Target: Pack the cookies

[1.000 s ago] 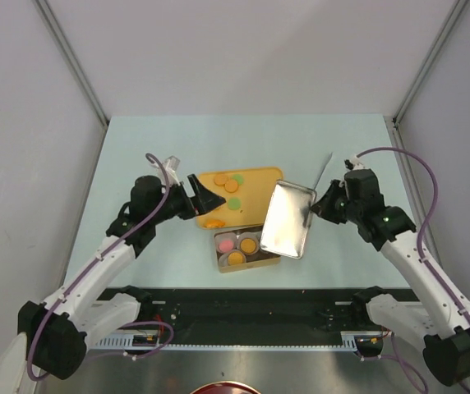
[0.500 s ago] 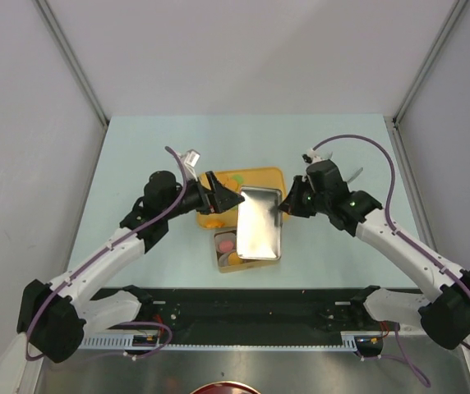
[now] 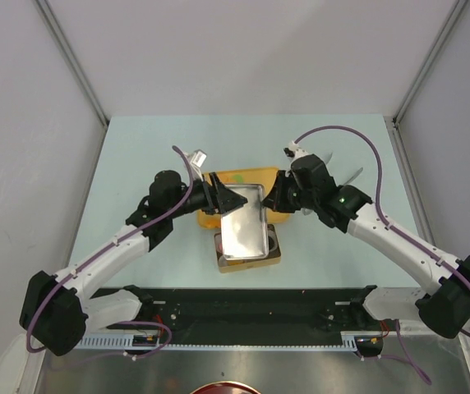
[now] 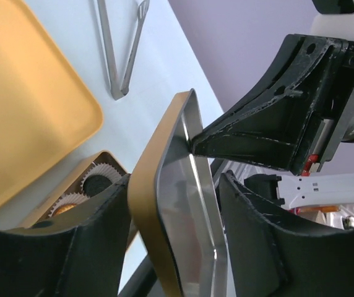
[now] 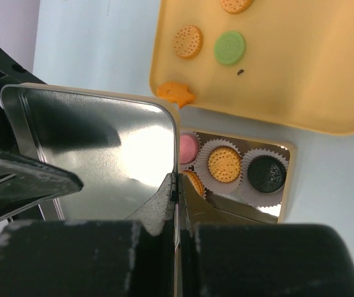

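My right gripper (image 3: 271, 200) is shut on the edge of the shiny tin lid (image 3: 243, 225) and holds it tilted over the gold tin box (image 3: 278, 248). In the right wrist view the closed gripper (image 5: 177, 184) pinches the lid (image 5: 96, 148). The box (image 5: 290, 162) holds pink (image 5: 189, 148), orange (image 5: 224, 163) and black (image 5: 266, 174) cookies in paper cups. Orange (image 5: 188, 41) and green (image 5: 229, 47) cookies lie on the yellow tray (image 5: 307, 74). My left gripper (image 3: 237, 199) is open, its fingers either side of the lid's far edge (image 4: 180, 204).
The yellow tray (image 3: 216, 178) lies behind the tin. Metal tongs (image 3: 347, 176) lie on the table at the right, also in the left wrist view (image 4: 121, 49). An orange piece (image 5: 176, 94) sits at the tray's corner.
My right gripper has carried the lid left, from beside the tin to over it. My left gripper has moved right until its fingers straddle the lid's edge.
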`<move>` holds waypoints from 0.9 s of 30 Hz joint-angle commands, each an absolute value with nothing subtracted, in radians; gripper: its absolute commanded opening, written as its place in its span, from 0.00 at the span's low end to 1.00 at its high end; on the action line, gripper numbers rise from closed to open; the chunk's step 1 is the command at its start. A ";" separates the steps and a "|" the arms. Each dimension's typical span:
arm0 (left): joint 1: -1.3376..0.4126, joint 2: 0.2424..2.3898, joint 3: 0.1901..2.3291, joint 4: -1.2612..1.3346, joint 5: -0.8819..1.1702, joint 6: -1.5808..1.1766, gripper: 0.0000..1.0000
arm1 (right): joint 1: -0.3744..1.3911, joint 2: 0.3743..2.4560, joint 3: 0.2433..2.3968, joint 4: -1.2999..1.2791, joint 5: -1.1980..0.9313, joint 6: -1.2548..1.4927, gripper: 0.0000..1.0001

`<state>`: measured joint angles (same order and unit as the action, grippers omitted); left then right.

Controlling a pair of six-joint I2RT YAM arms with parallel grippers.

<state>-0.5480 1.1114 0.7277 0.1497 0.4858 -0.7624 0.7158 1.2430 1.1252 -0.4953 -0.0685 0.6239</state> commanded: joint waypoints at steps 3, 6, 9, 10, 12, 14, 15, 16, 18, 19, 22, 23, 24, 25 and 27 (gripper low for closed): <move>-0.563 1.120 0.719 0.261 0.561 -0.795 0.48 | 0.739 1.253 1.186 -0.451 -0.075 0.611 0.00; -0.569 1.121 0.713 0.279 0.571 -0.796 0.38 | 0.741 1.249 1.186 -0.446 -0.081 0.612 0.00; -0.572 1.120 0.709 0.282 0.580 -0.798 0.27 | 0.741 1.252 1.186 -0.446 -0.081 0.615 0.00; -0.574 1.120 0.707 0.285 0.580 -0.798 0.24 | 0.741 1.252 1.184 -0.448 -0.083 0.615 0.00; -0.574 1.117 0.706 0.285 0.584 -0.796 0.13 | 0.742 1.249 1.183 -0.446 -0.086 0.614 0.00; -0.574 1.114 0.706 0.284 0.583 -0.792 0.00 | 0.742 1.244 1.183 -0.448 -0.086 0.612 0.00; -0.574 1.112 0.706 0.281 0.583 -0.792 0.00 | 0.744 1.241 1.183 -0.449 -0.084 0.612 0.00; -0.574 1.111 0.706 0.276 0.581 -0.790 0.00 | 0.744 1.241 1.181 -0.451 -0.084 0.611 0.05; -0.574 1.103 0.706 0.275 0.578 -0.787 0.00 | 0.744 1.236 1.186 -0.460 -0.083 0.603 0.10; -0.574 1.100 0.707 0.272 0.574 -0.785 0.00 | 0.744 1.229 1.186 -0.465 -0.080 0.600 0.20; -0.574 1.086 0.729 0.230 0.549 -0.762 0.01 | 0.742 1.209 1.207 -0.508 -0.043 0.585 0.44; -0.574 1.085 0.738 0.215 0.542 -0.746 0.00 | 0.739 1.201 1.232 -0.544 -0.014 0.577 0.47; -0.572 1.075 0.756 0.190 0.535 -0.736 0.01 | 0.736 1.194 1.244 -0.566 -0.002 0.559 0.50; -0.572 1.071 0.765 0.180 0.520 -0.727 0.00 | 0.733 1.183 1.258 -0.584 0.029 0.552 0.54; -0.572 1.065 0.794 0.147 0.503 -0.701 0.00 | 0.715 1.141 1.282 -0.629 0.070 0.540 0.56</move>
<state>-0.5667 1.1080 0.7116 0.1852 0.5282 -0.7643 0.7357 1.2346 1.1877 -0.5579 -0.0277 0.5846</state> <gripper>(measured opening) 0.212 0.540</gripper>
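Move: The left hand, open, already straddles the left edge of the box lid, whose middle lies about 3 cm right, 5 cm back and 2 cm below it. The right hand pinches the opposite edge, with the lid's middle some 5 cm left, 5 cm back and about level. The cookie box sits about 4 cm right, 8 cm back and 18 cm below the left hand; the tray is around 5 cm ahead, 3 cm right and 19 cm down. The left fingers close on the lid's left edge and pinch it, the left hand easing only about 1 cm back and to the right. The right hand keeps its pinch almost in place until that grip is made, then opens to about half, lets go of the right edge and starts rising, some 1.5 cm. ##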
